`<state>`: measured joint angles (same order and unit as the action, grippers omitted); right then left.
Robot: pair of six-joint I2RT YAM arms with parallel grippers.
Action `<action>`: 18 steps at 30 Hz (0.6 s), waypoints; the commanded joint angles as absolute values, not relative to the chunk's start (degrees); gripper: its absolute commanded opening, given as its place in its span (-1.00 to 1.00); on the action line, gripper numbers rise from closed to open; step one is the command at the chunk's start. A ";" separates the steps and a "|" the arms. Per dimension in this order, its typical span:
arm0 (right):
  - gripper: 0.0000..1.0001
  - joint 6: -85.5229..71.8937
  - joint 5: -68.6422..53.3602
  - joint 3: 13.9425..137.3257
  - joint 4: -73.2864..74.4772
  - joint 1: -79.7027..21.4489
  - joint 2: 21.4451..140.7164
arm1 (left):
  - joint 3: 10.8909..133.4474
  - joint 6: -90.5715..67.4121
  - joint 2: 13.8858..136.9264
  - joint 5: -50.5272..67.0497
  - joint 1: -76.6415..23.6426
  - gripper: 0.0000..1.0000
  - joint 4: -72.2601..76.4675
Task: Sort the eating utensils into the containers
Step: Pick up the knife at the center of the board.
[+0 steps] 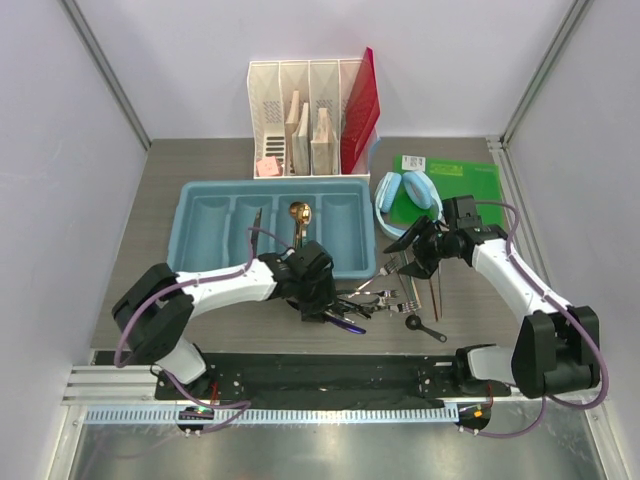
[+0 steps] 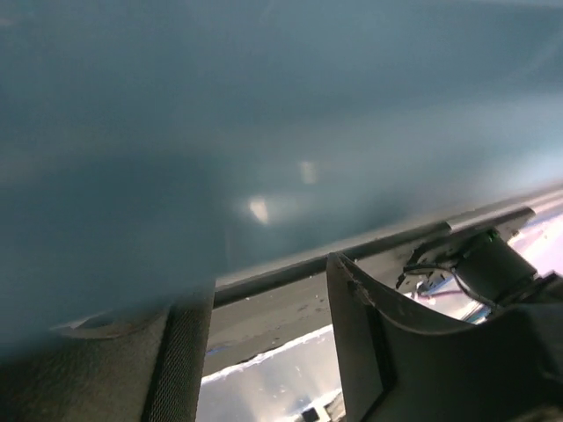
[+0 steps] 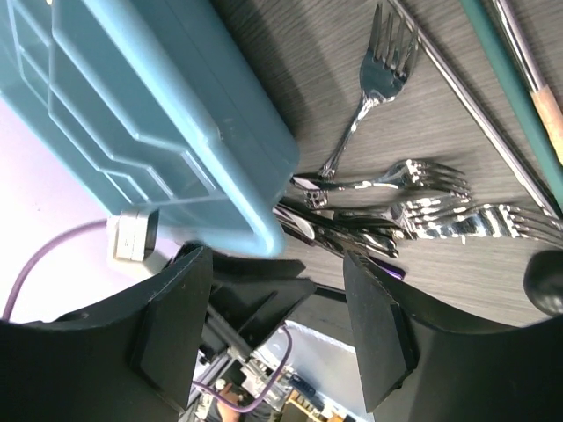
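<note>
The light blue tray (image 1: 205,225) holds two gold spoons (image 1: 299,214) in its third compartment and a dark utensil (image 1: 256,224) in the second. Loose cutlery lies right of the tray's front corner: silver forks (image 1: 393,268), dark-handled pieces (image 1: 347,318), thin chopsticks (image 1: 436,288) and a small dark spoon (image 1: 425,326). My left gripper (image 1: 318,292) hangs open at the tray's front wall (image 2: 264,132), with nothing between its fingers (image 2: 180,360). My right gripper (image 1: 420,250) stands open above the forks (image 3: 413,180), also holding nothing.
A white slotted file organizer (image 1: 305,115) with a red folder (image 1: 360,100) stands behind the tray. Light blue headphones (image 1: 408,195) and a green board (image 1: 455,180) lie at the back right. Walls close in on both sides.
</note>
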<state>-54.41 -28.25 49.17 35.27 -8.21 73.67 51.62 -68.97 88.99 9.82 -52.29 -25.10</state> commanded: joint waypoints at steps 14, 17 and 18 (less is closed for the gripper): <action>0.33 -49.48 -28.21 38.68 38.58 -7.91 62.76 | 57.13 -91.57 92.02 -2.72 -59.84 0.02 -35.51; 0.33 -48.34 -27.42 37.97 40.07 -7.91 61.44 | 59.41 -93.25 94.83 -4.92 -62.92 0.01 -37.17; 0.32 -47.99 -27.42 37.79 40.43 -7.91 61.17 | 60.55 -94.47 95.36 -5.44 -63.54 0.01 -37.96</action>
<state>-50.13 -27.94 38.17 39.11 -8.14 63.55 56.58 -88.79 92.92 -0.84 -59.90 -33.98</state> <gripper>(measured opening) 0.664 0.506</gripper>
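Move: The purple knife lies some 7 cm below the left hand, its middle about 2 cm back and 1 cm to the right, with the handle running on back and right. The black spoons lie about 2 cm ahead and 3 cm to the right of that hand; the pile of forks is 2 cm ahead and 14 cm to the right. From the right hand, the knife is about 13 cm back, 18 cm left and 12 cm below. Back and slightly down, the left hand eases about 2 cm towards the knife's handle, twisting some 15 degrees counter-clockwise while its fingers tip nearer to straight down; they stay half open and touch nothing yet. The right hand, empty and open, draws back about 6 cm and sinks 3 cm towards the forks. ##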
